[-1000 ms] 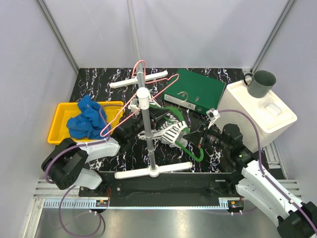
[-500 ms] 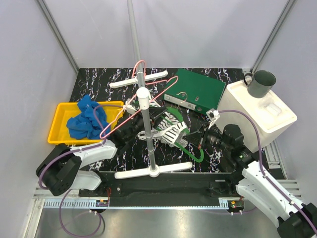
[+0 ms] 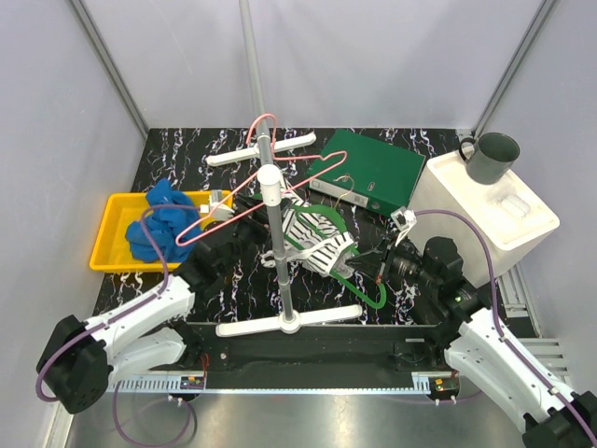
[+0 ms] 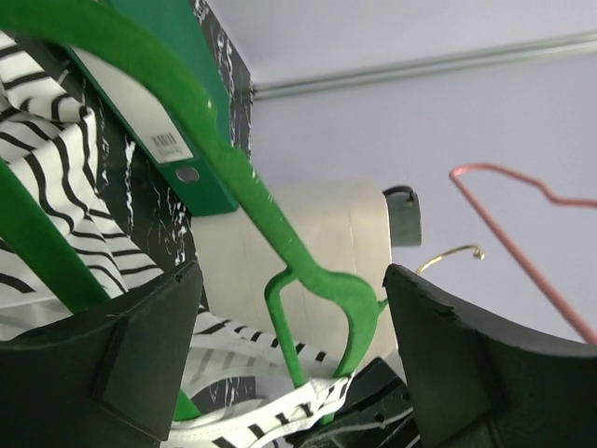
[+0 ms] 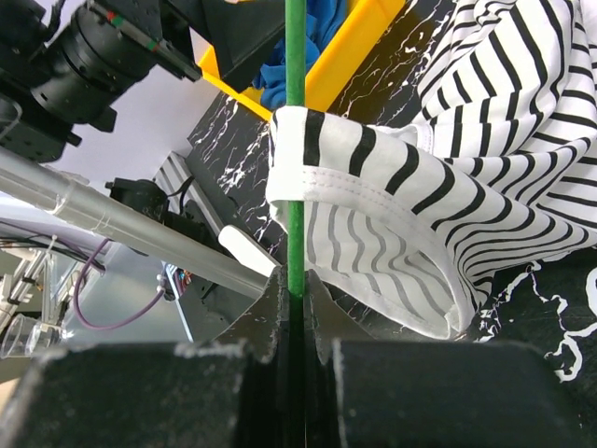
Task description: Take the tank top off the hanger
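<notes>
The black-and-white striped tank top lies bunched beside the stand pole, one strap looped round the bar of the green hanger. My right gripper is shut on that hanger. In the right wrist view the fingers pinch the green hanger bar, with the tank top strap wrapped just above them. My left gripper stands open to the left of the tank top, holding nothing. Its wrist view shows the gripper wide apart, the green hanger and tank top beyond it.
A white stand holds a pink hanger above the left arm. A yellow tray with blue cloth sits at the left. At the back right are a green binder and a white box carrying a dark mug.
My left gripper has opened wider and drawn back to the left, away from the tank top. The right gripper has kept its hold on the green hanger.
</notes>
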{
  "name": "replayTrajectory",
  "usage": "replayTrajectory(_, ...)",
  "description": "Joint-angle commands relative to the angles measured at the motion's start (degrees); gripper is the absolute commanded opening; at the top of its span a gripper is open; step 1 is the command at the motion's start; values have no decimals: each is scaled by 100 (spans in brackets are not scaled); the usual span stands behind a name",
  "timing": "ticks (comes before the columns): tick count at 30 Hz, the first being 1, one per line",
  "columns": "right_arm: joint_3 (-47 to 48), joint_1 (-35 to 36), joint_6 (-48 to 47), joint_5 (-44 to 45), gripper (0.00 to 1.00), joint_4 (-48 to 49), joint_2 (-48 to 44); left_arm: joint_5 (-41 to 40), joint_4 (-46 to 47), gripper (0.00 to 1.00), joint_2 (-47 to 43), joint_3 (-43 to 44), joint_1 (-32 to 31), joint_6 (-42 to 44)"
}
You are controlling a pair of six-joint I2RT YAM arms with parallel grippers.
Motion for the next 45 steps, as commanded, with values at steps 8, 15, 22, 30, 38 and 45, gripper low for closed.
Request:
replayTrajectory(8,82,3,-290,-437,0,325,50,-362,-475,78,806,609,24,-917)
replayTrajectory(15,-85,3,-176,-525,0,351,15,-529,-369,63,895,750,33,-619)
replayTrajectory(22,-261,12,-36,-481,0,369,164,-415,-166,30,991,759,112,-303)
replayTrajectory(30,-270,3,149,-68,28,114,375,-617,-351,4,763,943,138,602)
replayTrajectory(38,-191,-6,70,204,68,70,682,-617,-448,0,534,970,252,981)
replayTrajectory(45,90,3,-44,336,68,289,1174,-100,-193,0,745,987,410,858)
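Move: The nearest stretch of the green hanger's upper arm lies about 4 cm ahead of the open left fingers, 2 cm to their right and 2 cm lower; the bunched striped tank top is some 10 cm right of that hand, 5 cm back and 10 cm below, and the green binder about 10 cm ahead, 26 cm right and 19 cm below. The right hand, still pinching the hanger's lower arm near its end, has the striped strap loop roughly 6 cm to its left, 3 cm ahead and 1 cm lower. The left hand reaches about 4 cm forward, dipping some 4 cm with the fingertips tilting down before it rises most of the way back, and shuts its fingers on the green hanger's upper arm, so a new pinch begins there. Meanwhile the right hand sinks about 6 cm beside the strap, first carrying the hanger's lower end down and then opening wide to let go of it, its fingers tipping down some 10 degrees as they stay close to that end. ##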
